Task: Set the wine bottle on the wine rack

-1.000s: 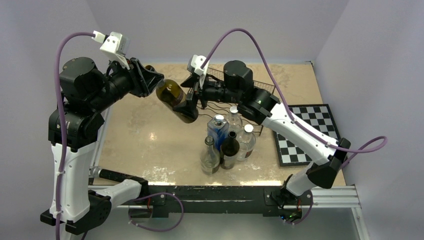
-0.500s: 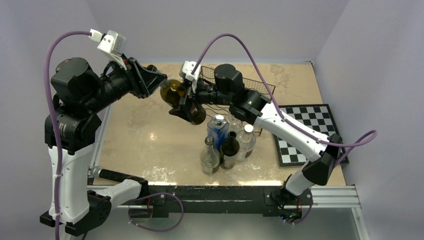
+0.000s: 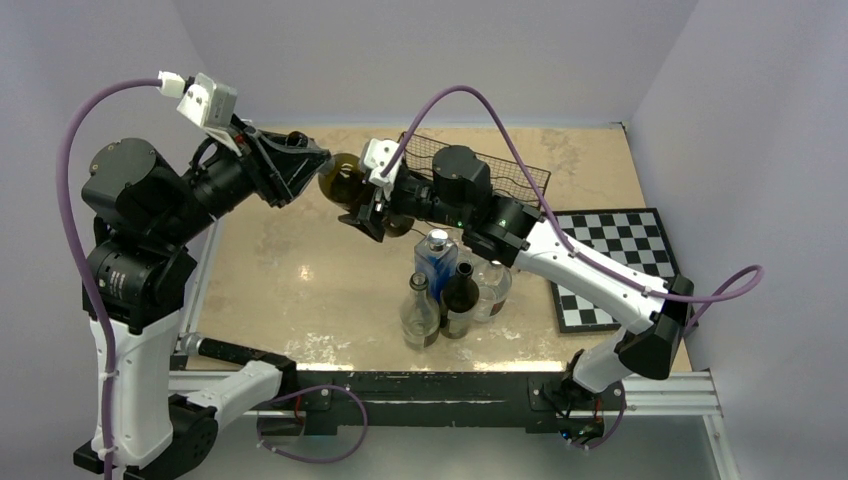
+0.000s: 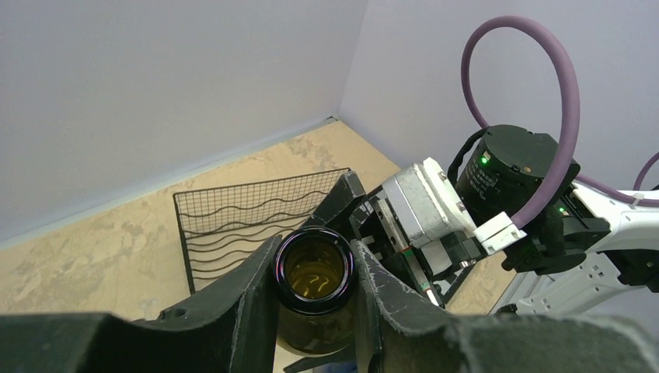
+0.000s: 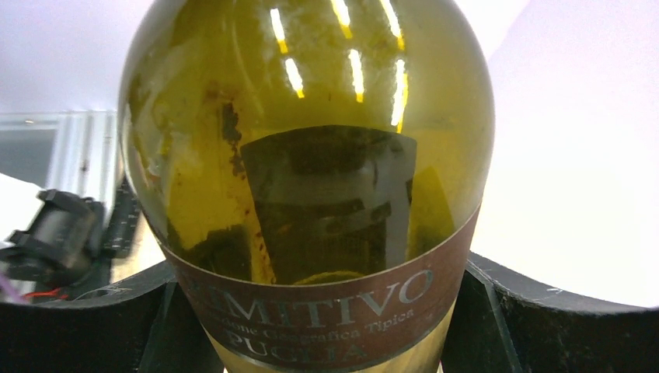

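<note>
The wine bottle (image 3: 343, 180), olive-green glass with a brown label, hangs tilted in the air above the table's back left. My left gripper (image 3: 318, 165) is shut on its neck; in the left wrist view the open mouth (image 4: 315, 268) sits squeezed between the two fingers (image 4: 256, 287). My right gripper (image 3: 372, 212) straddles the bottle's body (image 5: 311, 155), and both of its fingers (image 5: 497, 311) lie against the label's sides. The black wire wine rack (image 3: 500, 172) stands on the table behind the right arm, also seen beyond the bottle (image 4: 233, 221).
A cluster of upright bottles (image 3: 450, 285) stands mid-table: a blue one (image 3: 435, 255), a dark one (image 3: 460, 295) and clear ones. A chessboard (image 3: 610, 260) lies at the right. Lilac walls close in the back and sides.
The left arm carried the bottle up a little. The right gripper slid over the bottle's body and its jaws narrowed from wide open onto the glass.
</note>
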You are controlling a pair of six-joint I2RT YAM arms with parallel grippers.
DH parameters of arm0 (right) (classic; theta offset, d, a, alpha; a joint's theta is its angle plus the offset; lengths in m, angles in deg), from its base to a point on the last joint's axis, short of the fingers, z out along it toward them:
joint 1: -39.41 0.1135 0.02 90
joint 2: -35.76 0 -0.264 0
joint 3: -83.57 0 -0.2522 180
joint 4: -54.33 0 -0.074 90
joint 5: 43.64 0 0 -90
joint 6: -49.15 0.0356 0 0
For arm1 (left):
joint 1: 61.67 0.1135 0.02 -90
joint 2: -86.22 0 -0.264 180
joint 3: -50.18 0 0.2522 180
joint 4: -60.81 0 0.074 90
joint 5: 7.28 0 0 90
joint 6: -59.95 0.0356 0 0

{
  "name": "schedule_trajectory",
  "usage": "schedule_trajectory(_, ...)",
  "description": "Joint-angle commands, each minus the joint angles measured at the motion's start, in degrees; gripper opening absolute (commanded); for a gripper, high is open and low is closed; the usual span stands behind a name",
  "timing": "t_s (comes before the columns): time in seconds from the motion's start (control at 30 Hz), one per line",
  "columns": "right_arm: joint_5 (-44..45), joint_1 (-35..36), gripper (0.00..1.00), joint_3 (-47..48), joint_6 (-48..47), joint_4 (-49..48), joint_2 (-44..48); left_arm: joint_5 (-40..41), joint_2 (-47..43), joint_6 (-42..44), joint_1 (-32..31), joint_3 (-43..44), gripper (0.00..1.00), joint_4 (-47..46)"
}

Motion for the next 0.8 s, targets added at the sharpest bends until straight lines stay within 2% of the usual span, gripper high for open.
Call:
schedule_trajectory(0.0, 14.43, -1.87, 0.00, 1.24, -8.75, -10.67, 4.75, 0.32, -5.33, -1.18, 0.23, -2.76, 0.46, -7.90)
schedule_trajectory(0.07, 18.30, -1.60, 0.00, 4.62, -13.78, -9.00, 4.67, 1.43, -6.02, -1.16, 0.23, -3.75, 0.80, -8.33)
schedule_trajectory(0.13, 21.39, -1.58, 0.00, 7.21, -17.98, -8.44, 4.85, 2.31, -6.53, -1.02, 0.23, -4.10, 0.98, -7.98)
schedule_trajectory(0.27, 27.38, -1.58, 0.00, 8.73, -28.78, -9.36, 4.98, 4.86, -8.99, -0.67, 0.23, -6.07, 0.99, -8.31)
schedule_trajectory(0.4, 30.55, -1.58, 0.00, 5.32, -39.54, -16.05, 5.60, 8.99, -10.36, -1.08, 0.23, -6.03, 0.99, -7.28)
schedule_trajectory(0.6, 27.91, -1.58, 0.00, -3.00, -54.04, -26.71, 7.98, 11.86, -5.10, -4.60, 0.23, 5.70, 0.99, 3.14)
schedule_trajectory(0.67, 26.76, -1.58, 0.00, -5.13, -58.16, -28.92, 8.45, 9.80, -3.04, -6.46, 0.23, 9.00, 0.99, 5.86)
schedule_trajectory(0.77, 25.30, -1.50, 0.00, -7.73, -64.05, -33.08, 8.13, 6.71, -1.68, -7.48, 0.23, 9.35, 0.99, 6.66)
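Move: The right gripper holds the wine bottle by its body, and the wine rack it is bound for lies about 21 cm ahead, 19 cm to its right and 33 cm below. The blue bottle stands roughly 14 cm right of that gripper and level with it, the white-capped clear bottle about 5 cm ahead and 20 cm right, both some 28 cm lower. From the left gripper, holding the neck, the rack is about 26 cm ahead, 23 cm right and 46 cm down. Open the left gripper wide to let go of the bottle's neck and draw it back about 4 cm, then up and a little left, clear of the mouth. Keep the right grip on the body and carry the bottle right, up and forward, roughly 10 cm each way, high on the rack's side, rolling the wrist some 50 degrees (forward side up) while swinging the hand clockwise. ##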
